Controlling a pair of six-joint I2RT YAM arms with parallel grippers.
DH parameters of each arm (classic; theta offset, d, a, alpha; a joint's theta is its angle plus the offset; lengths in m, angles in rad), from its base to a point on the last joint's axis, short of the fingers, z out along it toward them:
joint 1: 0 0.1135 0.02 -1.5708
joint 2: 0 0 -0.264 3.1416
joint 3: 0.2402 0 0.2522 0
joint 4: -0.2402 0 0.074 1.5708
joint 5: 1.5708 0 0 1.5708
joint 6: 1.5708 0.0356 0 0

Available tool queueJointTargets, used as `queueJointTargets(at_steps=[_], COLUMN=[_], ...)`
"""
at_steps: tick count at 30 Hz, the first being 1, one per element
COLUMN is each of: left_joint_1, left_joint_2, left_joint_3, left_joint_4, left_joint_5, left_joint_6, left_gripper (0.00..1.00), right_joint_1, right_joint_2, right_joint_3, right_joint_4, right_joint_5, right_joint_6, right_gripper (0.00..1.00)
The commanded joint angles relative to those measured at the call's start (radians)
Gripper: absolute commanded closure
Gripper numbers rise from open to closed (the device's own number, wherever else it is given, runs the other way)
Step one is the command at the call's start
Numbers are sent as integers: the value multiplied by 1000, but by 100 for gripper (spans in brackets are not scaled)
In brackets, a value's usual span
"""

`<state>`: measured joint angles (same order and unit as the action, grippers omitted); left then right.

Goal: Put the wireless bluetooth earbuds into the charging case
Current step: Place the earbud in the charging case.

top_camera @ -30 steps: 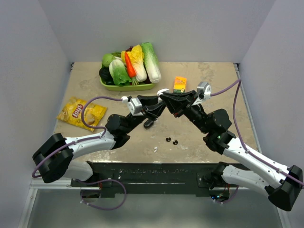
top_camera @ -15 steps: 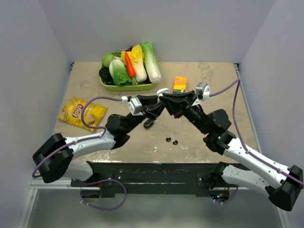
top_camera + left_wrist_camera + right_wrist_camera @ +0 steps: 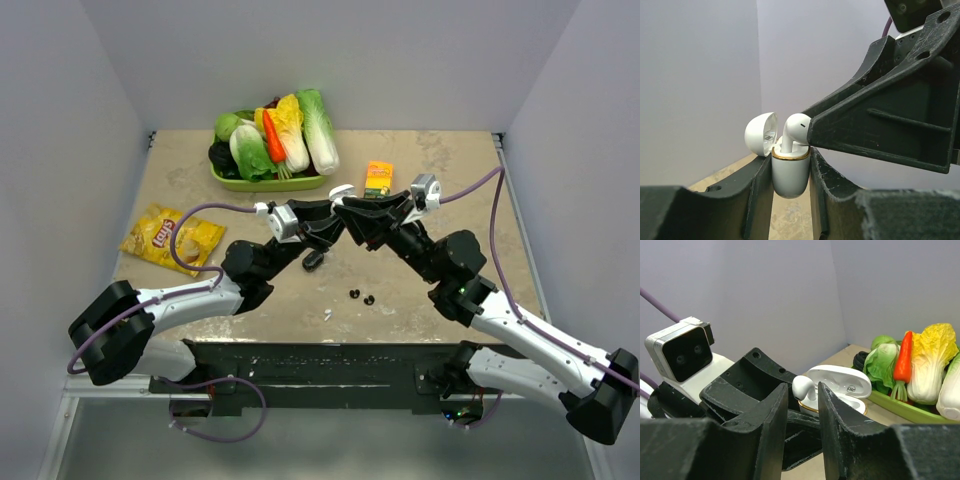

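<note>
My left gripper is shut on the white charging case, held above the table with its gold rim up and its lid open. A white earbud stands with its stem in the case. My right gripper straddles this earbud; its jaws are open, with a gap on the left side. In the top view both grippers meet at the case over mid-table. Two black earbuds and a tiny white piece lie on the table nearer the arm bases.
A green tray of toy vegetables stands at the back of the table. An orange carton sits right of it. A yellow chips bag lies at the left. Walls close the table on three sides.
The right gripper's jaws have spread apart around the white earbud. Both arms have stayed almost in place, and the left gripper keeps its hold on the case.
</note>
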<state>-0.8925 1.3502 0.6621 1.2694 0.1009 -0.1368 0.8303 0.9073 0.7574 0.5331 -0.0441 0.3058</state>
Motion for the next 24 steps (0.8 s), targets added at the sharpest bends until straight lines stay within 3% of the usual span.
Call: queueJointTargets(at_steps=[1,13,24], left_joint_1=[-2,-2,-2], left_joint_2=[-13,-13,-22], left_joint_3=[22,10,-2], left_joint_4=[628,628,628], left_joint_5=[-10,-15,-20], left_joint_6=[22,23,29], left_gripper=[100,100,100], right_joint_1=[3,3,3], right_joint_2=[2,21,-2], right_joint_3=[37,95,140], right_joint_4=[2,-35,-96], right_joint_5=[7,41,139], right_joint_6=[10,39,67], right_gripper=[65,46,44])
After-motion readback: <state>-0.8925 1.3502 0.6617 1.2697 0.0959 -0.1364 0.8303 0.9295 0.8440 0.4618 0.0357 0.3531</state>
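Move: The earbud already stands in the near end of the case, about 1 cm ahead and 1 cm to the left of the right hand point, level with it, between fingertips that have already loosened. From the right hand, the case's middle is some 3 cm ahead, 2 cm down and neither left nor right; the open lid is about 4 cm straight ahead, 1 cm up. From the left hand, which holds the case, the earbud is about 1 cm back, 1 cm left and 3 cm up. Open the right gripper clearly wider so its fingertips stand clear on both sides of the earbud head, then raise it about 2 cm, drifting roughly 1 cm forward, away from the earbud, with the fingers tipping down just slightly. Hold the left gripper still, keeping its pinch on the case. ##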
